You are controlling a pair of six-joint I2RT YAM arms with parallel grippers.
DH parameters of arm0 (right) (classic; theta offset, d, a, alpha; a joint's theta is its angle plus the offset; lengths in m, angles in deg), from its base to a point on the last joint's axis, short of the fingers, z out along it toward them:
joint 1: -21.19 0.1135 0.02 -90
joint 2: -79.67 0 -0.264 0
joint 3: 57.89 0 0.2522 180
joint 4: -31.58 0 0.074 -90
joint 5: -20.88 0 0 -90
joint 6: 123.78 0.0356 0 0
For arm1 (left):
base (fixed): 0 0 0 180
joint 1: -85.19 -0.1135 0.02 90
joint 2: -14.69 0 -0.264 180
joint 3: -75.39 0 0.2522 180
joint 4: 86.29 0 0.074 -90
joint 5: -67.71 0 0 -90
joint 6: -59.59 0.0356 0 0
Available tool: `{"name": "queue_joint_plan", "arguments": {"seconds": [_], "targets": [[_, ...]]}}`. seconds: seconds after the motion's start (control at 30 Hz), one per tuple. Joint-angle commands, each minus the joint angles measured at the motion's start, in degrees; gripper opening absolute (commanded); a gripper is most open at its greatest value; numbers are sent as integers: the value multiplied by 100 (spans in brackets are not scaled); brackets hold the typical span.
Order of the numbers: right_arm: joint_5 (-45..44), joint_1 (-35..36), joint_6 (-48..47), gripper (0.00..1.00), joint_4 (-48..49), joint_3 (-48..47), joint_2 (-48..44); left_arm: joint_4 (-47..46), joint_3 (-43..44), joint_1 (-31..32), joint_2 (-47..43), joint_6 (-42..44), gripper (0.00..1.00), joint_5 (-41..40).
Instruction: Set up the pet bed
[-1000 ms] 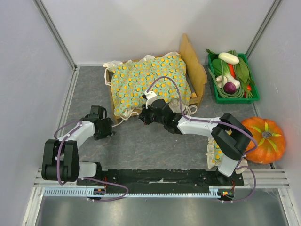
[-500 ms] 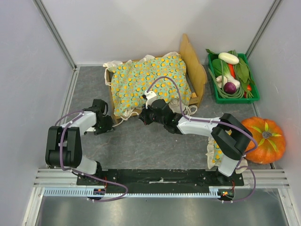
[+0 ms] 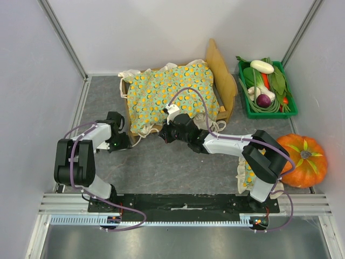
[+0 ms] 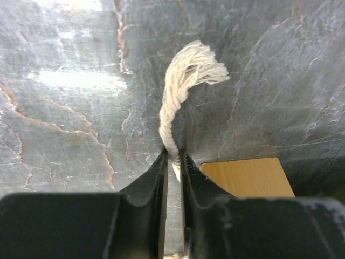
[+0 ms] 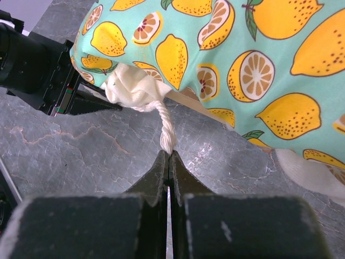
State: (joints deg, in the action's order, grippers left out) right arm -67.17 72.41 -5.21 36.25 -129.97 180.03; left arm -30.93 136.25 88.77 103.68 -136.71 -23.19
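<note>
The pet bed [image 3: 222, 73] stands at the back centre, its light-wood headboard on the right. A lemon-print blanket [image 3: 172, 94] covers its base. My left gripper [image 3: 125, 141] sits at the bed's near left corner. In the left wrist view my left gripper [image 4: 173, 156] pinches a white twisted cord [image 4: 178, 91] with a frayed end, beside a corner of the wooden frame [image 4: 248, 175]. My right gripper [image 3: 163, 132] is at the blanket's near edge. In the right wrist view my right gripper [image 5: 169, 154] is shut on another white cord [image 5: 166, 127] hanging from under the blanket [image 5: 242, 59].
A green bin [image 3: 245, 102] of toy vegetables stands at the back right. An orange pumpkin [image 3: 302, 159] lies at the right edge. A small matching pillow [image 3: 247, 175] peeks out behind the right arm's base. Grey walls close in on both sides.
My left arm has turned a little at the bed's near left corner, and its jaws have narrowed onto the cord. The right arm and blanket have not moved.
</note>
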Motion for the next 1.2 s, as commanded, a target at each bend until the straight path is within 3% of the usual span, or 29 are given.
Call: {"name": "queue_joint_plan", "arguments": {"seconds": [0.0,0.13,0.33,0.47,0.67,0.87,1.17], "targets": [[94,28,34,0,204,-170,28,313,-86,3,373,127,15,-208],[103,19,25,0,195,-162,19,252,-51,3,312,267,2,-392],[209,19,-89,0,169,-144,-33,-238,20,-84,-57,864,2,-867],[200,19,-265,0,-6,-188,-165,-828,-156,-339,-487,1724,2,-982],[-20,2,-414,0,-253,-311,-174,-1697,-508,-1235,-1138,3191,2,-929],[-775,-103,-380,0,-508,-382,-209,-2147,-560,-1570,-1489,4326,2,-876],[-1793,-323,-318,0,-824,-373,-262,-2631,-929,-2334,-1657,4864,2,-323]]}}
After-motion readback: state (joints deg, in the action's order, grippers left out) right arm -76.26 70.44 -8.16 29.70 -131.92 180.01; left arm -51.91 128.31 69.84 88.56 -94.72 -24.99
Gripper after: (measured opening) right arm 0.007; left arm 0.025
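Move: Right between the left fingertips, down at the floor, runs the pet bed's cord, its frayed tail lying off to the left. The bed corner is about 4 cm ahead and 1 cm to the right, the white gather some 5 cm ahead and 8 cm right. For the right hand, which already holds the cord's other end, that gather lies level, about 7 cm left and 7 cm below; the cord at the left fingers is roughly 14 cm left, 5 cm back and 11 cm below. Closing its part-open fingers onto the cord near the frayed tail, the left hand then pulls it away from the bed corner, about 11 cm left while rising 5 cm and easing slightly forward, its fingers swinging forward-left and turning clockwise. The right hand keeps its pinch on the other end, almost still at first, then draws about 5 cm right and forward, away from the left hand. ##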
